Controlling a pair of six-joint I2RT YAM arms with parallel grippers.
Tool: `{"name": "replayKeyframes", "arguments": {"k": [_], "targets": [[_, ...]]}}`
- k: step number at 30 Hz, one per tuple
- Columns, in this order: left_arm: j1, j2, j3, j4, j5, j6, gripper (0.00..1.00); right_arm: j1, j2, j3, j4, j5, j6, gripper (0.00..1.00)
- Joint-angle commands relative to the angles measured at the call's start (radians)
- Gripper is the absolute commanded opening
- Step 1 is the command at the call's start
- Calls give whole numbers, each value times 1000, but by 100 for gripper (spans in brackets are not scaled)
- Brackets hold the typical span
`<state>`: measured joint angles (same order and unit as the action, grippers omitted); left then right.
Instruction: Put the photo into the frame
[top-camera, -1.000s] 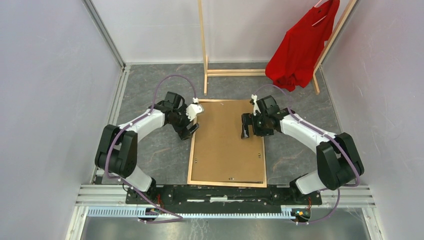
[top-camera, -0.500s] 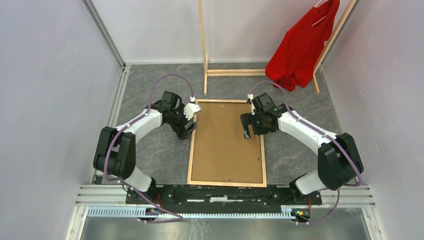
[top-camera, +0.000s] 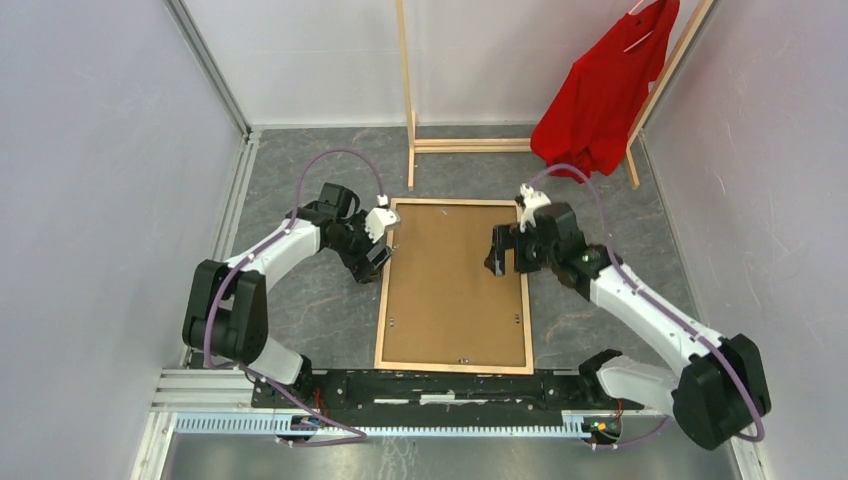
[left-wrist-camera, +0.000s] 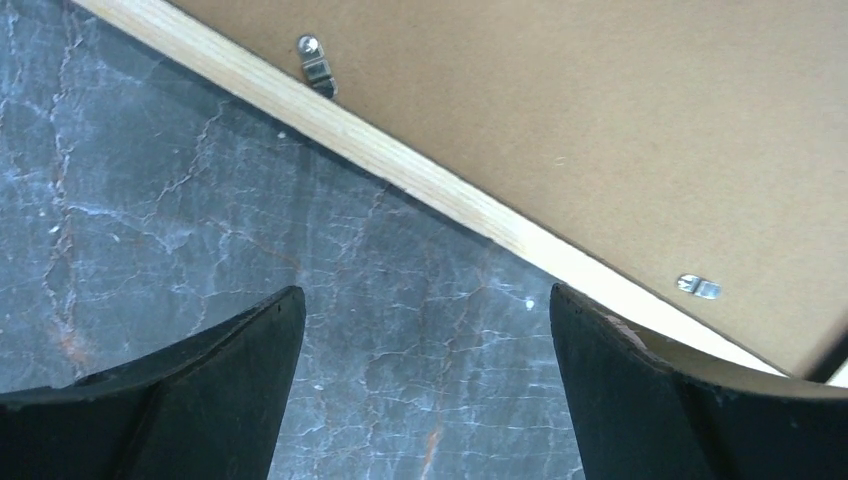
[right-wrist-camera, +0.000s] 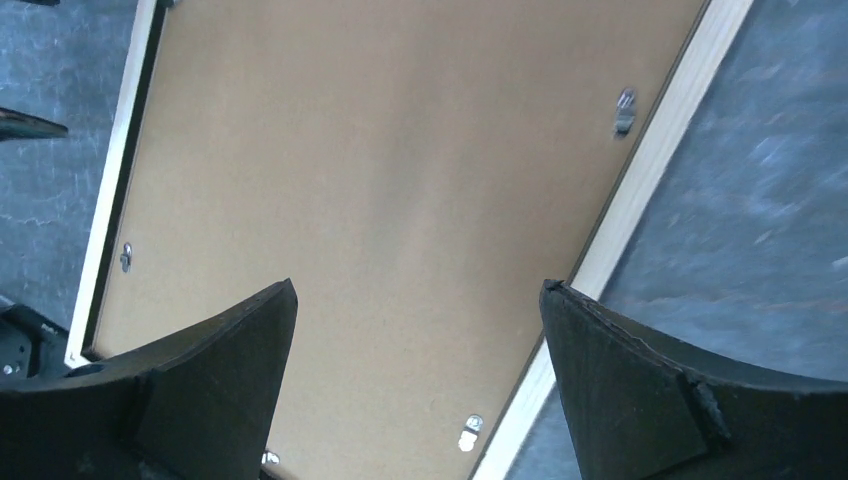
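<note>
The frame (top-camera: 381, 325) lies face down in the middle of the table, light wood back up, with a brown backing board (top-camera: 455, 290) filling it. The photo is hidden. My left gripper (top-camera: 377, 252) hangs open just outside the frame's left rail (left-wrist-camera: 400, 165), over bare table; its fingertips (left-wrist-camera: 265, 330) hold nothing. My right gripper (top-camera: 497, 257) hovers open above the board (right-wrist-camera: 400, 150) by the right rail (right-wrist-camera: 650, 170), empty. Small metal clips (left-wrist-camera: 318, 70) (right-wrist-camera: 623, 110) sit along the rails.
A tall wooden clothes rack (top-camera: 407, 100) with a red shirt (top-camera: 600, 90) stands at the back, just beyond the frame's far edge. Grey walls close in both sides. A black and metal mounting rail (top-camera: 450, 388) runs along the near edge.
The right arm's elbow has swung out and down to the right, with its gripper staying over the board's right side. The left gripper has drawn slightly off the frame's left rail.
</note>
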<state>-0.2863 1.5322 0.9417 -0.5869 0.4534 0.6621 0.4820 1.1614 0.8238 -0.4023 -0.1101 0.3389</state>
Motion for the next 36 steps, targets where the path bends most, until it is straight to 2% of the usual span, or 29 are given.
{"name": "replayKeyframes", "arguments": {"k": [1, 5, 8, 12, 13, 17, 22, 30, 36], "targets": [[6, -57, 3, -47, 101, 30, 96, 33, -121, -208, 277, -75, 171, 98], [11, -54, 2, -50, 153, -17, 87, 182, -144, -310, 468, 15, 257, 76], [19, -33, 11, -39, 184, -51, 80, 248, -71, -348, 621, 22, 298, 67], [48, 15, 29, -63, 260, -81, 64, 357, 41, -362, 824, 33, 335, 39], [51, 24, 25, -70, 272, -78, 63, 385, 73, -353, 851, 31, 336, 35], [55, 38, -16, -79, 303, -39, 61, 497, 219, -297, 927, 12, 326, 38], [55, 68, -38, -88, 331, -20, 55, 572, 371, -227, 991, -8, 335, 38], [56, 118, -21, -94, 324, -17, 42, 605, 508, -155, 1036, -33, 361, 38], [56, 135, -16, -84, 308, -16, 39, 607, 564, -126, 1034, -58, 367, 38]]}}
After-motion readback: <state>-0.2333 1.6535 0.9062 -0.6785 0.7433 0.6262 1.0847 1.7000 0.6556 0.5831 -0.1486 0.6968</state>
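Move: The lower-left clip on the brown backing lies about 25 cm to the right gripper's left, 11 cm back and 10 cm below. The lower-right clip is some 11 cm back and 2 cm right of that gripper, the bottom clip about 20 cm back and 10 cm left. From the left gripper the lower-left clip is roughly 12 cm back, 4 cm right and 3 cm lower; the frame's left bar runs 2 cm to its right, the upper-left clip 4 cm ahead and 3 cm right. Sweep the right gripper across the backing to the lower-left clip, about 23 cm left, back and down, dropping early; roll its left side up and turn it counter-clockwise, and narrow the fingers to under half open. Meanwhile bring the left gripper about 5 cm back along the left bar, rising slightly before sinking close against the bar's outer side, fingers half closing. ##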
